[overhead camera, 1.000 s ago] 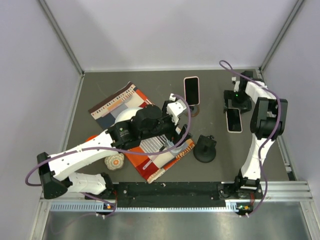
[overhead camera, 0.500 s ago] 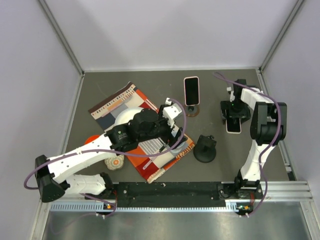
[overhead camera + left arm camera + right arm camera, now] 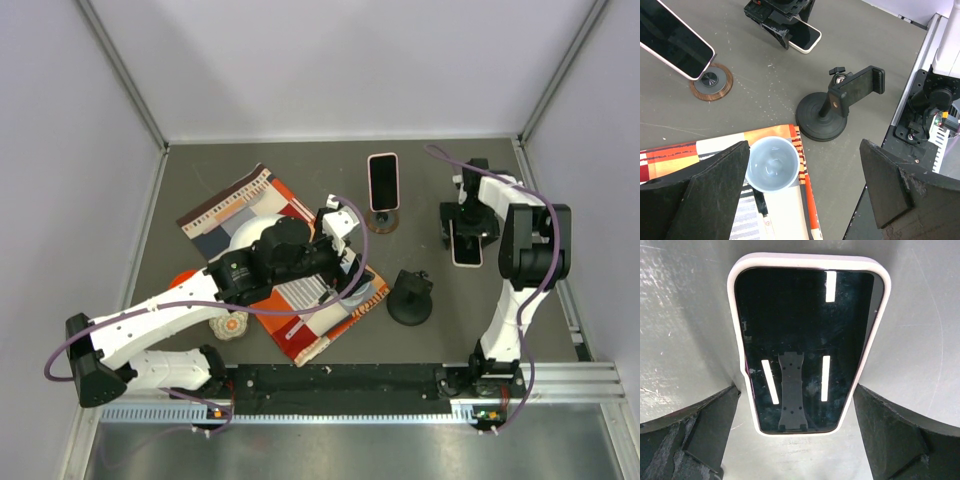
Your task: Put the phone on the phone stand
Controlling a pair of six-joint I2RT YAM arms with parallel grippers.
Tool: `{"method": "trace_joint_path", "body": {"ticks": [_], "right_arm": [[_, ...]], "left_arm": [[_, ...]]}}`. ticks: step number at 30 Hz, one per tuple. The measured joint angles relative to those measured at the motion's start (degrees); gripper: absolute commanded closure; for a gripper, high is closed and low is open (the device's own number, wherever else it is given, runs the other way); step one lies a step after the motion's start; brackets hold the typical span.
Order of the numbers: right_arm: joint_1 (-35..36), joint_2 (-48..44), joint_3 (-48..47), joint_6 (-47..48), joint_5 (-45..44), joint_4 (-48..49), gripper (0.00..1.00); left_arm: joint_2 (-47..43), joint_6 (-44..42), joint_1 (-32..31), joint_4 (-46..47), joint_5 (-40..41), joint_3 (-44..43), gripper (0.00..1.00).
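A phone (image 3: pixel 805 340) in a pale case lies flat, screen up, on the grey table at the right (image 3: pixel 467 252). My right gripper (image 3: pixel 796 390) hangs open straight over it, one finger on each long side, apart from the case; from above, the right gripper (image 3: pixel 466 225) covers the phone's far half. The black phone stand (image 3: pixel 410 297), a round base with a clamp head (image 3: pixel 857 89), stands left of and nearer than that phone. My left gripper (image 3: pixel 803 155) is open and empty over the mat's right edge (image 3: pixel 340 240), just left of the phone stand.
A second pale-cased phone (image 3: pixel 383 182) leans on a round wooden disc (image 3: pixel 710 82) at the back centre. A striped orange mat (image 3: pixel 300 310) carries a white cup (image 3: pixel 772 164) and a white dish (image 3: pixel 250 235). A small patterned ball (image 3: pixel 228 322) lies near the front left.
The right gripper has moved nearer and down until it straddles the phone. The left arm has drawn back a little toward the left and the front.
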State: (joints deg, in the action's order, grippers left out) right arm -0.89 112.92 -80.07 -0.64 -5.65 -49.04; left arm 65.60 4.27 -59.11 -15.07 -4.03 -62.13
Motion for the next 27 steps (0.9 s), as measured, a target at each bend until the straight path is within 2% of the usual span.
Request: {"method": "trace_joint_path", "body": {"ticks": [3,6,9,12,15,16,17,21,27], "right_arm": [[0.0,0.3,-0.2,0.9,0.8,-0.3,0.01],[0.0,0.7,-0.6,1.7,1.6,-0.6,0.06],[-0.5,1.5,-1.4,2.1,2.8,-1.3,0.15],[-0.7,2.1,-2.2,2.1,3.8,-2.0,0.32],[-0.7,2.1,-2.2,1.9,3.1,-2.0,0.69],[-0.7,1.8,-2.1,1.9,2.7,-2.1,0.93],[-0.7,1.4,-1.9,1.3,2.4,-2.2,1.00],[0.6,-4.2,0.7,-1.7,2.2,0.0,1.00],[0.7,-15.9,13.6,-7.1,0.7,15.2,1.00]], "left_arm": [[0.0,-0.1,0.0,0.0,0.0,0.0,0.03],[0.0,-0.2,-0.1,0.0,0.1,0.0,0.03],[0.0,-0.5,-0.2,0.0,0.4,0.0,0.03],[0.0,-0.9,-0.2,0.0,0.7,0.0,0.03],[0.0,-1.2,-0.2,0.0,1.1,0.0,0.03],[0.0,-1.3,-0.2,0.0,1.3,0.0,0.03],[0.0,-1.3,-0.2,0.0,1.5,0.0,0.03],[0.0,-1.4,-0.2,0.0,2.0,0.0,0.03],[0.0,-1.6,-0.2,0.0,2.9,0.1,0.03]]}}
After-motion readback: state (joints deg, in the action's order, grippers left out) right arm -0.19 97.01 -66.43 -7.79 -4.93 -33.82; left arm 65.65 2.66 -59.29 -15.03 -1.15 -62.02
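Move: The phone lies flat on the table between the right hand's open fingers, its middle about 1 cm ahead of that hand and 1 cm below. The black phone stand is some 14 cm to that hand's left and 15 cm back; the wooden-based stand with a phone already propped on it is about 20 cm to the left and 7 cm ahead. From the left hand, the flat phone lies roughly 28 cm right, 5 cm ahead and 24 cm below. Staying low over the phone at first, the right hand closes its wide-open fingers inward on the phone's long edges, then goes up about 4 cm and slightly forward, away from the table. As it climbs the wrist tips back nearly 20 degrees, fingertips swinging outward, and the fingers shut completely with nothing between them. ##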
